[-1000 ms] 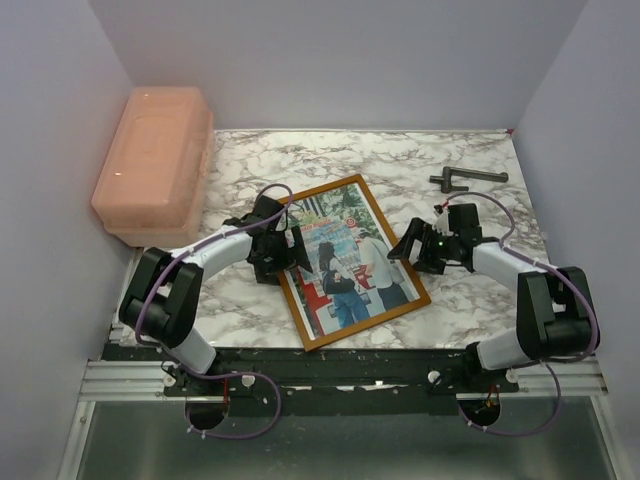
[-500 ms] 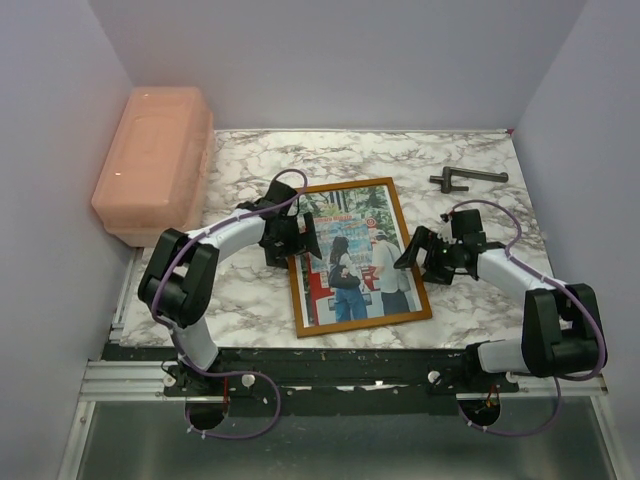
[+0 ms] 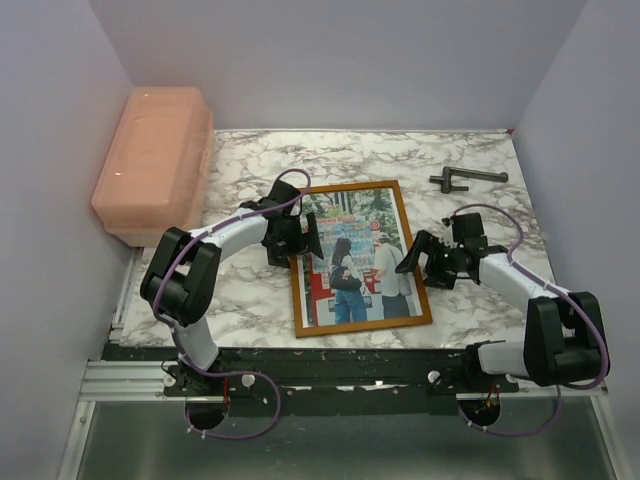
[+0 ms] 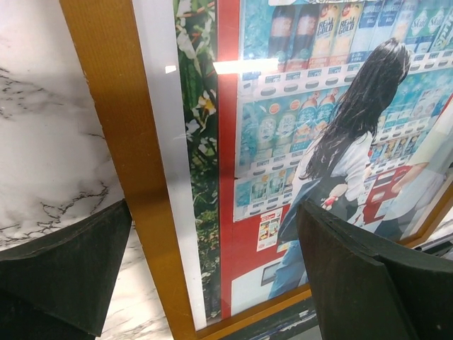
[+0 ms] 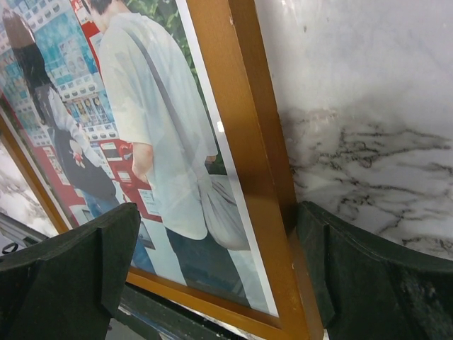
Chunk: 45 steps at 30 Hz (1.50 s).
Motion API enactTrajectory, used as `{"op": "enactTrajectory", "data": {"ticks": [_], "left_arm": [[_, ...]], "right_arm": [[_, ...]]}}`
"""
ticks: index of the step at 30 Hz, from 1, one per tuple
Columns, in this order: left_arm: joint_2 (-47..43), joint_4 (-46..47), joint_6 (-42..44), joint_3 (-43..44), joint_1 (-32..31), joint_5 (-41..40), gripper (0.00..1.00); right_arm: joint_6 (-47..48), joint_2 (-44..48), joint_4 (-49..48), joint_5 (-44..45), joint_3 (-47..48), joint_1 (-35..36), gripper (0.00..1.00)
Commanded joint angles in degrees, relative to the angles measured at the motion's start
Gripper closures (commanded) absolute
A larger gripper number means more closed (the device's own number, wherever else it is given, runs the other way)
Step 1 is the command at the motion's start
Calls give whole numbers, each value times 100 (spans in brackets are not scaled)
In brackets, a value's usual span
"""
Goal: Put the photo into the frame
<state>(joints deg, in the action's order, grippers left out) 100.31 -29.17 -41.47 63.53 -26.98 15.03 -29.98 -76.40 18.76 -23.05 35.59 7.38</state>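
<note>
The frame (image 3: 366,326), thin orange-brown wood, lies flat on the marble table (image 3: 250,290) with the photo (image 3: 350,262) of two people at vending machines inside its border. My left gripper (image 3: 304,238) is open and straddles the frame's left border (image 4: 120,142), one finger (image 4: 64,276) over the marble and the other (image 4: 368,276) over the photo (image 4: 318,106). My right gripper (image 3: 416,256) is open astride the right border (image 5: 241,142). Its outer finger (image 5: 375,283) stands close against the frame's outer edge, its inner finger (image 5: 64,276) over the photo (image 5: 141,106).
A pink lidded box (image 3: 155,165) sits at the table's left edge. A dark T-shaped tool (image 3: 465,178) lies at the back right. Grey walls close in three sides; the metal rail (image 3: 340,372) runs along the near edge.
The frame with the photo has turned clockwise from a slanted lie to nearly square with the table. Both grippers moved along with its sides and stayed open.
</note>
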Motion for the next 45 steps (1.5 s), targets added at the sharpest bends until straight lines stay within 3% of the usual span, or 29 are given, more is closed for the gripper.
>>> {"op": "enactTrajectory", "data": {"ticks": [1, 12, 21, 31, 38, 45], "left_arm": [[106, 447, -134, 314, -246, 730, 2], [-204, 288, 31, 90, -264, 360, 2], [-1583, -247, 610, 300, -187, -787, 2], [-4087, 432, 607, -447, -127, -462, 1], [-6354, 1260, 450, -1748, -104, -854, 1], [-8250, 2325, 1218, -3381, -102, -1447, 1]], "right_arm": [[-297, 292, 272, -522, -216, 104, 0], [-489, 459, 443, -8, -246, 106, 0], [-325, 963, 1011, 612, 715, 110, 0], [-197, 2246, 1128, 1129, 1111, 106, 0], [-82, 3362, 916, 1698, 933, 99, 0], [189, 4319, 504, 2174, 466, 103, 0]]}}
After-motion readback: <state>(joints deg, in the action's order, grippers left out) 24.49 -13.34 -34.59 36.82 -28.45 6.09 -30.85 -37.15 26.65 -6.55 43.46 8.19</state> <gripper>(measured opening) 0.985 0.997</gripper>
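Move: The framed photo lies flat between the hands: its middle is about 14 cm to the right and 2 cm ahead of the left hand, and some 15 cm to the left and 7 cm ahead of the right hand, barely below both. The grey clamp lies roughly 30 cm ahead of the right hand and 18 cm to its right. The pink box stands about 14 cm ahead of the left hand and 40 cm to its left. With open fingers still astride the two side rails, the left hand all but stays while the right hand draws back about 1.5 cm along its rail, the last bit of turning the frame clockwise. Then both come free and lift away quickly, fingers wide open: the left about 25 cm up, swinging back and left towards its own side as its wrist tips up some 65 degrees, the right about 20 cm up and slightly out to the right, tipping up around 40 degrees. ##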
